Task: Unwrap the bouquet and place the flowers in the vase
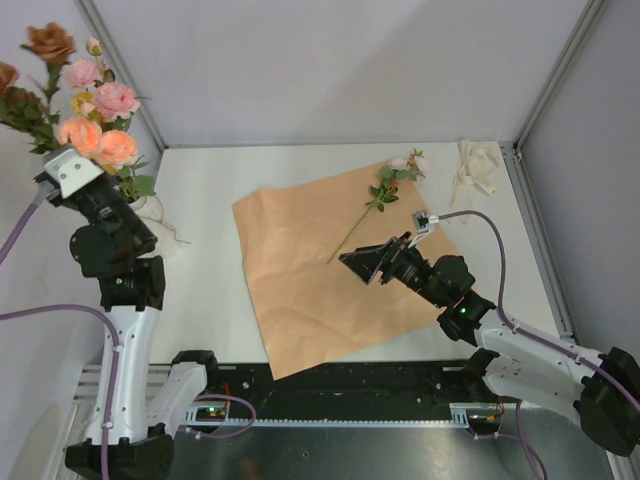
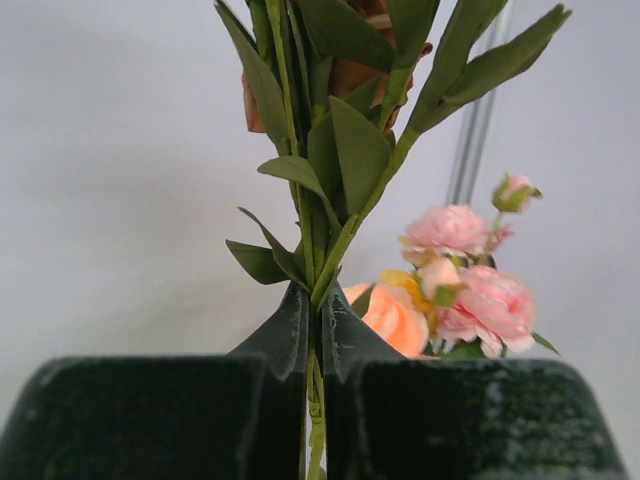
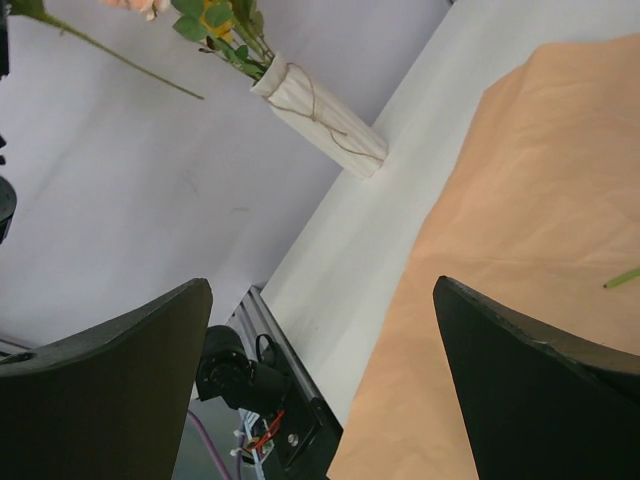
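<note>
The bouquet is undone: its peach-orange paper lies flat mid-table. My left gripper is raised at the far left, shut on the thin green stem of a rust-brown flower. Several pink and peach flowers stand in the cream vase, which is partly hidden behind the left arm and shows ribbed in the right wrist view. One pink flower lies on the paper's far edge. My right gripper hovers open over the paper, holding nothing.
The cream ribbon lies loose at the back right corner. Grey walls close in the table on the left, back and right. The vase stands close to the left wall.
</note>
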Controlling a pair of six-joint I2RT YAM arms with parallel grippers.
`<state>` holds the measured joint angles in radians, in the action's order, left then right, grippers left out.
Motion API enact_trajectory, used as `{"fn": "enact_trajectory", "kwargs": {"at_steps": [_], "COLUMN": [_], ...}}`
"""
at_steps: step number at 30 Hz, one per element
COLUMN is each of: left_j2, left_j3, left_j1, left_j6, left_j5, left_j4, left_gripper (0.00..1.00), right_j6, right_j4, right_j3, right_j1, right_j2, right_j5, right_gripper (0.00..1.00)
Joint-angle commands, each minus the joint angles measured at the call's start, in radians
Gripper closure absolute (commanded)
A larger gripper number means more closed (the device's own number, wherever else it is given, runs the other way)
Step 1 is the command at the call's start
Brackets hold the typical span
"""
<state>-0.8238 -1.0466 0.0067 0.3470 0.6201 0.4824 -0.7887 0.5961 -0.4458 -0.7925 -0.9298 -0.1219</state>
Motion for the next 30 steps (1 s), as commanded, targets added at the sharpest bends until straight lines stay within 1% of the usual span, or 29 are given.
{"fn": "enact_trajectory", "kwargs": {"at_steps": [1,3,5,9,11,17,24,30], "left_j2": [0.007,0.0,-0.013,-0.074,-0.112,-0.165,-0.208,-0.207], "left_j3": [0.009,0.031,0.062,0.065,0.058,0.103,0.174,0.298], "left_j1": [0.085,0.131,0.158,0.171,0.175,0.195,0.214,0.215], "left_j6": [-0.093,-0.177,-0.217,-0.209,-0.21,-0.259,-0.286,-0.399], "left_j5": [0.046,0.049,0.041,0.001,0.024,0.012,-0.013,-0.068], "left_j4": [0.078,0.105,0.175,0.265,0.285,0.299,0.31,0.309], "left_gripper": [1.0,1.0,1.0,1.0,1.0,1.0,1.0,1.0], "right_j6": [-0.017,-0.022,-0.03,-0.037,-0.03,-0.008,-0.006,-0.018], "right_j4": [0.049,0.059,0.076,0.071,0.053,0.046,0.063,0.101], "right_j3": [0.019,0.024,0.025,0.025,0.026,0.034,0.036,0.036], "right_j1": [0.022,0.025,0.028,0.03,0.03,0.035,0.042,0.053], "right_j2": [0.017,0.014,0.008,0.017,0.032,0.062,0.044,0.004], "right_j5": [-0.026,-0.034,-0.049,-0.064,-0.054,-0.038,-0.045,-0.058], "right_gripper": [0.01,0.01,0.01,0.01,0.01,0.01,0.01,0.01]}}
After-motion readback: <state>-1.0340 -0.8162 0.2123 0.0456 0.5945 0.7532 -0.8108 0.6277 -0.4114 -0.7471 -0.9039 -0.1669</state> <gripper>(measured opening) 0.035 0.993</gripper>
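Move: The left hand, holding the brown roses by their stems, has the vase to reach: its middle is about 13 cm ahead, hardly 1 cm to the left and some 38 cm below. The pink and peach blooms already in the vase are roughly 14 cm ahead, 2 cm left, at hand height. The brown paper's middle is around 5 cm ahead, 42 cm right and 52 cm down. From the right hand the vase is about 43 cm left, 16 cm ahead, 12 cm below. Still pinching the stems of the brown roses in its shut fingers, the left hand draws back about 2 cm while easing left, then swings forward some 9 cm and sinks about 10 cm towards the vase, drifting farther left (about 5 cm in all). The wrist rolls about 10 degrees, its left side dipping, as the hand closes in beside the blooms. ##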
